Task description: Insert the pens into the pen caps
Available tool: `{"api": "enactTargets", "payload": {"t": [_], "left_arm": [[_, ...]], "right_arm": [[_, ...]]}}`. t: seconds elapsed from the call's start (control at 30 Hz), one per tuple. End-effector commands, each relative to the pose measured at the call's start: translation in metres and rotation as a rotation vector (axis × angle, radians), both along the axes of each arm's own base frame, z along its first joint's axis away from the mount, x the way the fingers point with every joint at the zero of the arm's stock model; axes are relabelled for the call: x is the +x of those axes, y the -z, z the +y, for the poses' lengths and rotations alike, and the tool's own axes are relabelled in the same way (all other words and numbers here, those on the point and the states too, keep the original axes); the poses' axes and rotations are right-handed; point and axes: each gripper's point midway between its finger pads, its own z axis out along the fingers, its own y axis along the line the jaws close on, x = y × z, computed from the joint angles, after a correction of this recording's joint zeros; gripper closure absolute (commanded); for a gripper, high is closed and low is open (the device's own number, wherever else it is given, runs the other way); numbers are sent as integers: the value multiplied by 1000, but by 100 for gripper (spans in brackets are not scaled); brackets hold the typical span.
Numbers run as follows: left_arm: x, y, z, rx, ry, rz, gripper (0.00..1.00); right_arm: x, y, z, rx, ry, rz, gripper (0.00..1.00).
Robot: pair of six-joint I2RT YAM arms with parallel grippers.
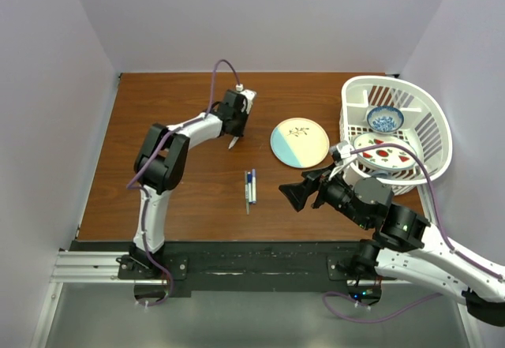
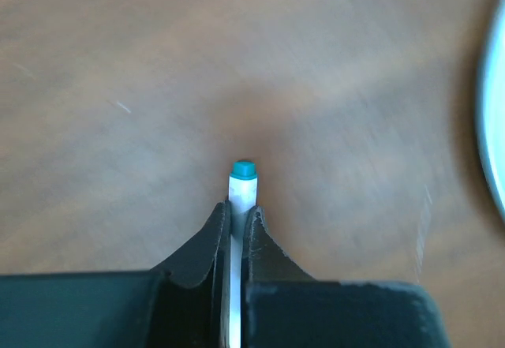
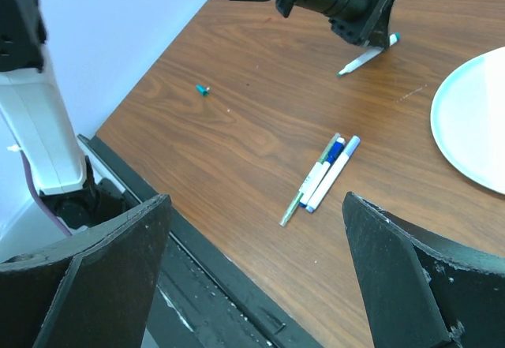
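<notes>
My left gripper (image 2: 239,214) is shut on a thin white pen (image 2: 243,188) with a teal end that sticks out past the fingertips, just above the wood. From above, that gripper (image 1: 234,133) is at mid-table with the pen (image 1: 232,144) slanting down to the tabletop. Two white pens (image 1: 251,185) with blue ends lie side by side in the middle, a thin green stick against them (image 3: 327,170). A small green pen cap (image 3: 203,90) lies alone on the wood. My right gripper (image 1: 297,195) hangs open right of the lying pens, nothing between its fingers (image 3: 87,277).
A round cream and pale blue plate (image 1: 300,143) lies right of the left gripper. At the right edge stands a white basket (image 1: 430,111) holding a blue patterned bowl (image 1: 385,117) and a plate with red marks (image 1: 382,152). The table's black front rail (image 1: 252,253) runs below.
</notes>
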Motion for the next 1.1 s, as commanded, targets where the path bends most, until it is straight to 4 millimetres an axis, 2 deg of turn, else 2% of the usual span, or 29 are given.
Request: {"api": "enactTargets", "payload": {"t": [0.0,0.13,0.2,0.3,0.4,0.43,0.47,0.53,0.57,0.63,0.73,0.8,0.93,1.07], "left_arm": [[-61,-1,-5,130,275,85,100],[-86,-20,4,153,367,60,100],[-102,-32,14,165,382,60,100],[-130,-38,31,193,422,85,100],[-163,-30,46,234,465,141,100],[-172,-27,46,242,489,159,100],[-190,-20,48,258,520,204,100],[-207,-12,49,284,549,242,100],[-223,-4,52,302,575,276,100],[-234,0,51,309,595,276,100],[-256,0,37,279,670,258,100],[-260,-4,33,272,692,229,95],[-269,5,38,299,682,246,94],[-257,-8,38,307,622,190,89]], "right_arm": [[1,-5,6,35,-6,-3,6],[-1,-5,6,55,-9,8,6],[-2,-5,5,66,-12,11,6],[-6,-6,2,88,-16,18,6],[-8,-5,0,99,-18,24,6],[-7,-1,-1,90,-9,28,6],[-7,1,-2,85,-4,30,6],[-6,3,-7,68,15,40,5],[-4,3,-9,63,31,42,5],[-4,0,-14,57,47,40,5],[-4,-10,-20,73,63,23,4],[-6,-16,-23,91,64,14,4],[-8,-18,-26,113,65,24,4],[-9,-14,-25,110,61,32,4]]}}
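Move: The place the already gripped pen is taken to is beside the row of three pens: the green pen, its nearest, lies about 24 cm back and 3 cm right of the left hand, nearly level in height. Just beyond it the blue marker is some 22 cm back, 4 cm right, and the light-blue marker 22 cm back, 6 cm right. The plate's middle is about 23 cm right, 5 cm back. From the right hand, the green pen is roughly 10 cm ahead, 16 cm left and 26 cm below. The pen, still pinched near its teal end by the left fingers, is carried quickly back towards the robot by some 27 cm and slightly left, up to the near left side of the pen row. The hand rises about 3 cm midway and sinks again, swinging the pen about 40 degrees clockwise until its teal end points at the green pen; the fingers stay shut. ##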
